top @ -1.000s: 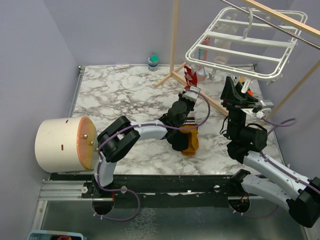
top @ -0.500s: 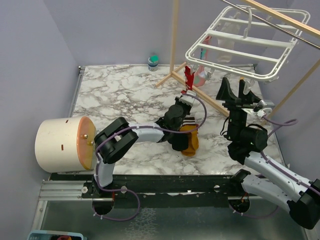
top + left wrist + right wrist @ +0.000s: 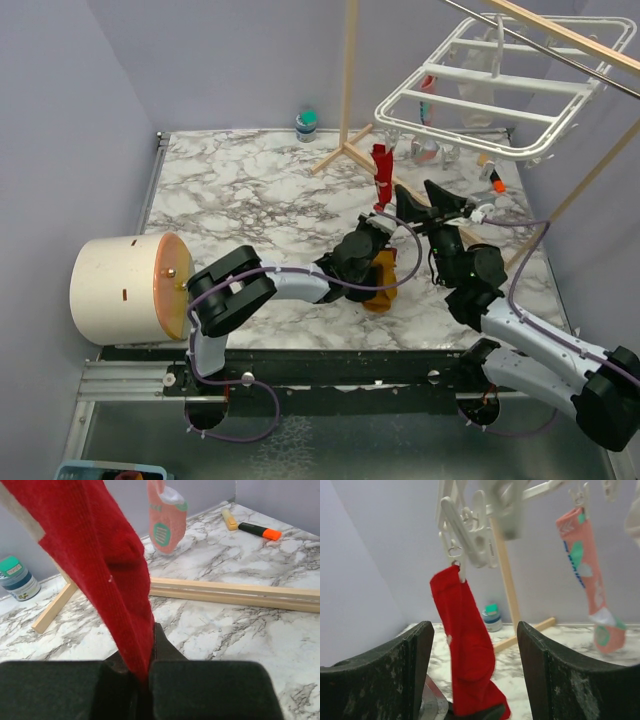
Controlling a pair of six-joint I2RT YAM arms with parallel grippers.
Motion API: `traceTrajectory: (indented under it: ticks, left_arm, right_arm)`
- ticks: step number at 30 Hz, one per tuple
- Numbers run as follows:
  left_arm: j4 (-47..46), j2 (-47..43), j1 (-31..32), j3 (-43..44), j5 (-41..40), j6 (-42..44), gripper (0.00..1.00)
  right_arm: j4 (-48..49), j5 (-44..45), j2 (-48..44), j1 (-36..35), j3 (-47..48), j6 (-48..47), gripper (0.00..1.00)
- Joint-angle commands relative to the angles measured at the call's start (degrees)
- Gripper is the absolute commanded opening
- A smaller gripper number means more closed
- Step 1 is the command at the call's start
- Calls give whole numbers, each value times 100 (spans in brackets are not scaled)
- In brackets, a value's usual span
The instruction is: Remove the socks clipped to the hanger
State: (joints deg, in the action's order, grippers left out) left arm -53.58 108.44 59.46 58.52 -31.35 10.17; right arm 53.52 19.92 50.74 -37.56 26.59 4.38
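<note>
A red sock point(image 3: 467, 650) hangs from a clip of the white hanger point(image 3: 500, 90). My left gripper point(image 3: 145, 665) is shut on its lower end, and the fabric runs taut up out of the jaws. In the top view the left gripper point(image 3: 378, 218) sits just under the red sock point(image 3: 382, 175). My right gripper point(image 3: 475, 670) is open, with the red sock hanging between and beyond its fingers, not touched. A pink sock with teal point(image 3: 587, 575) is also clipped to the hanger. A mustard sock point(image 3: 380, 282) lies on the table under the left arm.
The wooden rack stand point(image 3: 348, 80) has a base beam point(image 3: 235, 592) lying across the marble table. A teal-lidded jar point(image 3: 307, 124) stands at the back. An orange marker point(image 3: 260, 530) and a yellow one point(image 3: 229, 517) lie at the right. A white drum point(image 3: 125, 290) lies at the left.
My left gripper closed on the red sock's lower end and drew back toward me. My right gripper opened wide and dropped left toward the red sock. The hanger swung slightly.
</note>
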Motion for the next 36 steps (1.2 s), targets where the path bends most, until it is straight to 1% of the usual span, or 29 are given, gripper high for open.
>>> traceTrajectory:
  ticks: [1, 8, 17, 28, 36]
  left_arm:
    - [-276, -100, 284, -88, -428, 336, 0]
    - [-359, -104, 554, -110, -544, 376, 0]
    - [-433, -167, 673, -216, -631, 362, 0]
    - [-653, -191, 686, -400, -642, 475, 0]
    - [-705, -257, 688, -511, -641, 465, 0]
  right_arm:
    - [68, -498, 406, -15, 21, 314, 72]
    - [644, -462, 1044, -16, 438, -21, 73]
    - [953, -596, 1611, -14, 1015, -201, 71]
    - [853, -752, 1668, -14, 1322, -610, 69]
    - [965, -568, 1672, -9, 1380, -856, 67]
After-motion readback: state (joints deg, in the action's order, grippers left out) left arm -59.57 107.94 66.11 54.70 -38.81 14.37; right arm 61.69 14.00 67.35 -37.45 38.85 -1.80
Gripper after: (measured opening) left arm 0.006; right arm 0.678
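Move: The clip pinching the red sock's cuff lies about 8 cm ahead of the right hand, 5 cm to its left and 7 cm above. A bare clip hangs roughly 4 cm ahead of that hand and 8 cm above it, with no sideways offset; the salmon sock is some 20 cm ahead, 6 cm right, 5 cm up. From the left hand, shut on the sock's lower end, the same clip is about 7 cm ahead, 4 cm left, 20 cm above. Leftward, forward and up, roughly 4 cm each way after a brief dip, the right hand brings its open fingers around the clip on the red sock's cuff, tipping a little upward without closing. Meanwhile the left hand, still shut on the sock's lower end, draws it back about 4 cm in two short pulls, keeping the clip drawn towards the robot. ##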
